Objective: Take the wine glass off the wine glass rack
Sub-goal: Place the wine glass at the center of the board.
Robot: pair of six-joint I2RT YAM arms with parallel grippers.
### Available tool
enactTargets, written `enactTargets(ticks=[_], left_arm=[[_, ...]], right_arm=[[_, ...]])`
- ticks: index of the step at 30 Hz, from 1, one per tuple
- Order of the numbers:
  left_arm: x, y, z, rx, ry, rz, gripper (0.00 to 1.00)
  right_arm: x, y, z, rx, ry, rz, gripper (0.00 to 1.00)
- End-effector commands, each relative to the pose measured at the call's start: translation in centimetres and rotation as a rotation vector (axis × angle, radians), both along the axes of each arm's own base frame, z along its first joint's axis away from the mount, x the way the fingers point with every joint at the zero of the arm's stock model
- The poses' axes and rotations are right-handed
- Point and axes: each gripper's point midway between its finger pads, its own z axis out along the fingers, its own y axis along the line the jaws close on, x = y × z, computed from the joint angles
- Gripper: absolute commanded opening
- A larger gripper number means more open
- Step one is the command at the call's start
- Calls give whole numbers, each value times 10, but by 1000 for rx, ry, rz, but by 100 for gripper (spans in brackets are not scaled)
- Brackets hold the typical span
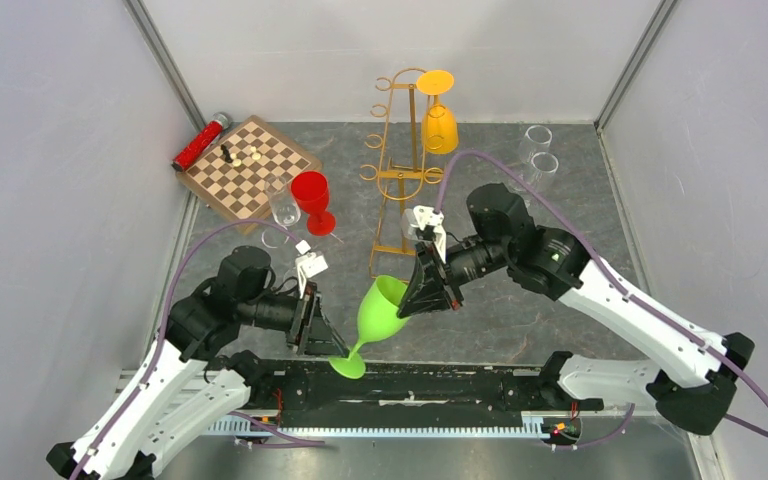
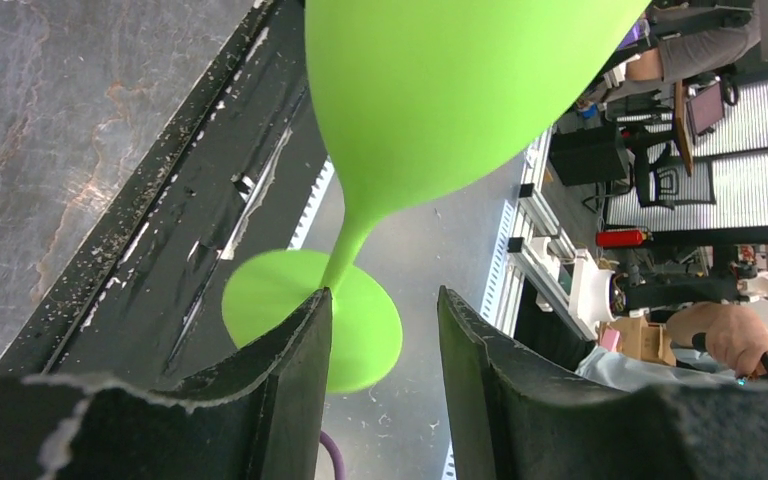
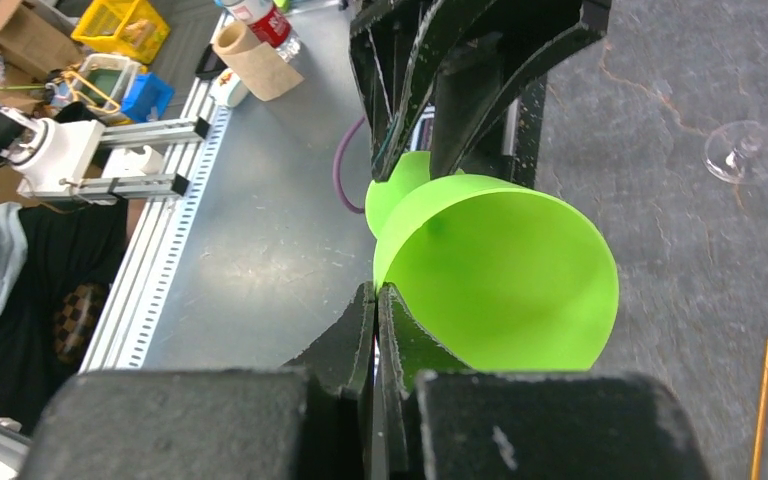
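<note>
A green wine glass hangs tilted in the air between my two arms, bowl toward the right arm and foot toward the left. My right gripper is shut on the bowl's rim. My left gripper is open at the stem; the stem touches the tip of one finger while the other finger stands apart. The gold wine glass rack stands at the back centre, with a yellow wine glass hanging upside down on its right side.
A red glass and a clear glass stand left of the rack, by a chessboard and a red can. Two clear glasses are at the back right. The black base rail lies below the green glass.
</note>
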Motion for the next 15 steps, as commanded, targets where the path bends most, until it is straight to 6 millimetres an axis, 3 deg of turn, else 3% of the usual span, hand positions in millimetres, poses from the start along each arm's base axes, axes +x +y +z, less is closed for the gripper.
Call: enactTargets(ticks=[1,7,15], left_arm=[[17,-3,12,-4,-106,36,50],[37,-3,8,43,-144,111,50],[45,-9,-2,54,-109,120,50]], right_arm=[[1,-16,-4,-17,-62,-76,0],[19,-35,-12,-95,-119,-256,0],[72,-72,-27,-294,-178,-617,0]])
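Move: The right hand already pinches the green glass by its bowl rim. The open table in front of the rack lies about 14 cm ahead of it, 2 cm left and 32 cm down. The rack's middle is roughly 33 cm ahead and 3 cm right, the red glass some 37 cm ahead and 22 cm left. For the left hand, already open, that open table is about 19 cm ahead, 9 cm right and 24 cm down. Right hand carries the pinched green glass right, forward and down about 7 cm, turning clockwise; left edges forward. ##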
